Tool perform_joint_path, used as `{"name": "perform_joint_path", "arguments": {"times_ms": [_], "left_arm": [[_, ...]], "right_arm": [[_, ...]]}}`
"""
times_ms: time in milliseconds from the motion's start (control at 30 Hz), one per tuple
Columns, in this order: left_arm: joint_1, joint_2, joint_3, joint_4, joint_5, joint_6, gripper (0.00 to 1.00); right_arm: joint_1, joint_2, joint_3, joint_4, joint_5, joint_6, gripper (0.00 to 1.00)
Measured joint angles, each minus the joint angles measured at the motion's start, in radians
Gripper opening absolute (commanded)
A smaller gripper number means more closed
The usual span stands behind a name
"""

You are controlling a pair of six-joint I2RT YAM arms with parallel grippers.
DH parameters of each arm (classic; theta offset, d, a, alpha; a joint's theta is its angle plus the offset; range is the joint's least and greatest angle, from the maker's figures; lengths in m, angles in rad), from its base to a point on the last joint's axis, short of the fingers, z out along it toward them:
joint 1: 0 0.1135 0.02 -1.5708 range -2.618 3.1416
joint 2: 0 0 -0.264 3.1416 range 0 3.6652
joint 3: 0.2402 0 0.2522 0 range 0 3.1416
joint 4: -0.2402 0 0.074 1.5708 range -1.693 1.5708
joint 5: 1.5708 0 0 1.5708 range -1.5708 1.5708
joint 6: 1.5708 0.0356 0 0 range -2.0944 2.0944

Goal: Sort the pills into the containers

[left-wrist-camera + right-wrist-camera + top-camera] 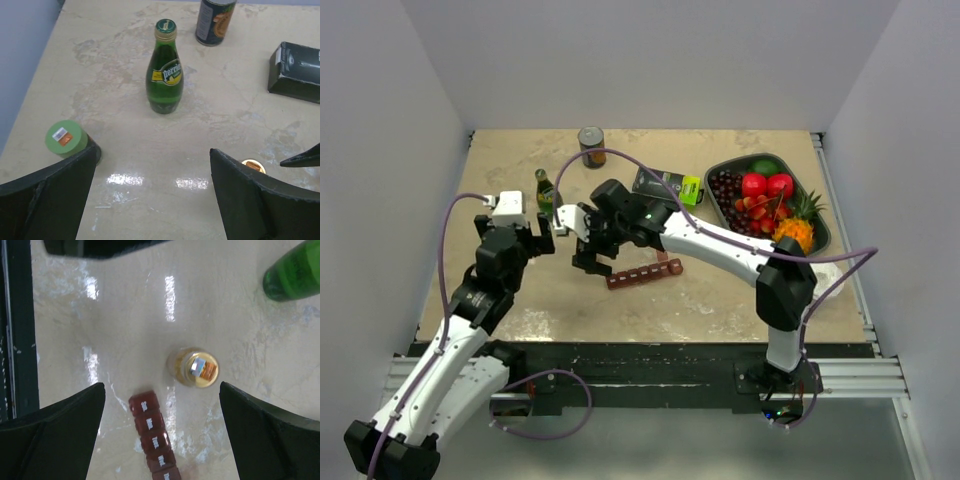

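Note:
The dark red pill strip (645, 272) lies on the table with one of its day-labelled lids open, near the right end; its left end shows in the right wrist view (151, 435). A small amber pill bottle (195, 367) with a yellow lid stands just beyond the strip's end. My right gripper (162, 386) is open and hovers over the strip's end and this bottle, touching neither; it also shows in the top view (588, 255). My left gripper (152, 152) is open and empty, high over the table. A green-lidded pill bottle (65, 139) stands below its left finger. No loose pills show.
A green glass bottle (164, 75) stands ahead of the left gripper, with a can (215, 20) behind it. A black-and-green box (667, 185) and a grey fruit tray (823, 232) are at the back right. The two grippers are close together.

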Motion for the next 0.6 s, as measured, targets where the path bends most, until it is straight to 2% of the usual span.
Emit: {"name": "perform_joint_path", "arguments": {"times_ms": [200, 600], "left_arm": [[0.007, -0.047, 0.0, -0.007, -0.123, -0.013, 0.99], [0.01, -0.133, -0.018, -0.021, -0.258, -0.023, 1.0]], "right_arm": [[0.05, 0.113, 0.149, -0.006, 0.105, 0.064, 0.99], [0.087, 0.207, 0.174, 0.0, 0.324, 0.145, 0.99]]}}
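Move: The pill bottle stands about 10 cm below the right hand, some 2 cm ahead and 2 cm to its right. The pill organizer lies about 12 cm right of the bottle and 2 cm farther back; the green glass bottle stands some 13 cm beyond the pill bottle and 10 cm to its left. From the left hand, the pill bottle is about 15 cm right, 2 cm ahead and 16 cm below. Right hand, open, goes left, then down and forward towards the pill bottle; left hand backs off left, about 5 cm. ##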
